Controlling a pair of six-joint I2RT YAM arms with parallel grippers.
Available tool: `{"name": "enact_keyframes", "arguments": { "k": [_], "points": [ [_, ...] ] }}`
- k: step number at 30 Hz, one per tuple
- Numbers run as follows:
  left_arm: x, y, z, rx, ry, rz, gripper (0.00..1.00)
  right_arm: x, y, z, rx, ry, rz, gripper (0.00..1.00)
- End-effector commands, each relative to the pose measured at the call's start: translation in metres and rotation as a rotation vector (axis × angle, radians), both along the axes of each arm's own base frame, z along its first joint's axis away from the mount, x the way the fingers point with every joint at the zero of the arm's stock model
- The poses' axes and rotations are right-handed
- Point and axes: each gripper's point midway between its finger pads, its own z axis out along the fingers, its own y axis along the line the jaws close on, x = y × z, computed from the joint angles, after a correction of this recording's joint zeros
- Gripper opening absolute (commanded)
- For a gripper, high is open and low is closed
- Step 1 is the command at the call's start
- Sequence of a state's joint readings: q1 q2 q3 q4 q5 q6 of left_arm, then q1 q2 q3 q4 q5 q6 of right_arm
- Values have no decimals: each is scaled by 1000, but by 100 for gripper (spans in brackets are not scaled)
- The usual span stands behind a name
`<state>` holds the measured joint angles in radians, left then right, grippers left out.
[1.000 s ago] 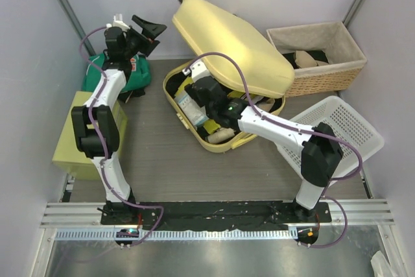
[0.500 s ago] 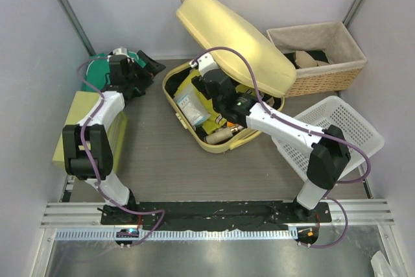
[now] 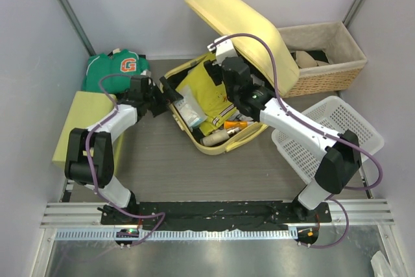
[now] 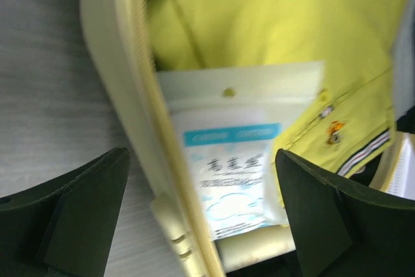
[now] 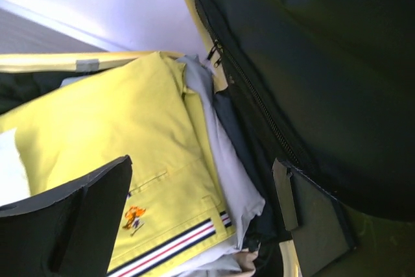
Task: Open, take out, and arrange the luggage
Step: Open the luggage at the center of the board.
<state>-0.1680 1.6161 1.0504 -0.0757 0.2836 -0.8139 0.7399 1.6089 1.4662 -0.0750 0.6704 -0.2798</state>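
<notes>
The luggage (image 3: 241,23) is a pale yellow hard-shell suitcase lying open, its lid tilted up at the back and its base (image 3: 224,146) on the floor. Inside lie a folded yellow shirt (image 3: 209,92), a white packet (image 3: 190,112) and small bottles. My left gripper (image 3: 172,93) is open at the left rim. In the left wrist view its jaws (image 4: 204,225) straddle the rim (image 4: 126,82) and the packet (image 4: 227,167). My right gripper (image 3: 214,74) is open under the raised lid. In the right wrist view it (image 5: 201,218) hovers over the shirt (image 5: 123,128), with the black lining (image 5: 324,63) to the right.
A green jersey (image 3: 115,68) lies at the back left, behind a yellow-green box (image 3: 79,131). A wicker basket (image 3: 327,63) stands at the back right, and a white plastic basket (image 3: 334,128) sits in front of it, close to the right arm.
The lid has swung up higher as the right arm moved back under it. The left arm has come down from the green jersey to the suitcase's left rim.
</notes>
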Motion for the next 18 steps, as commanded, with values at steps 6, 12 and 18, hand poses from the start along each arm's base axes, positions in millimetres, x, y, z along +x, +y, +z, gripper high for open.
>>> {"name": "enact_keyframes", "arguments": {
  "k": [6,12,18],
  "points": [
    [-34,-13,-34,-13,129,-116,100,17,-108,-29,97,44,-416,99],
    [-47,-22,-49,-29,178,-169,95,19,-114,-35,104,61,-444,99],
    [-47,-14,-57,17,207,-161,35,21,-119,-37,121,75,-438,99]
  ]
}}
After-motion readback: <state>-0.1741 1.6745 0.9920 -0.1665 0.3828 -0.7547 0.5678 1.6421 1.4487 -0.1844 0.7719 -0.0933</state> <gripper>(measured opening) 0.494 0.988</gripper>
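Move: The luggage's left rim, just ahead of my open left fingers, is about 6 cm below, 4 back and 2 right of that hand point. Inside it, the clear packet lies 7 cm right, 4 back; the folded yellow clothes 13 right, level; the white bottle 15 right, 13 back. From my right hand the raised lid's middle is roughly 9 cm right, 6 farther out and slightly higher; the yellow clothes lie 10 left and far below. I bring my left hand down about 5 cm and back 4, tipping the fingers some 10 degrees further down until they straddle the luggage's left rim, then close them about halfway round it. With my right hand, fingers open under the lid, I ease it right and slightly up, then sweep quickly right and down, 9 cm right in all, turning clockwise nearly 20 degrees. ##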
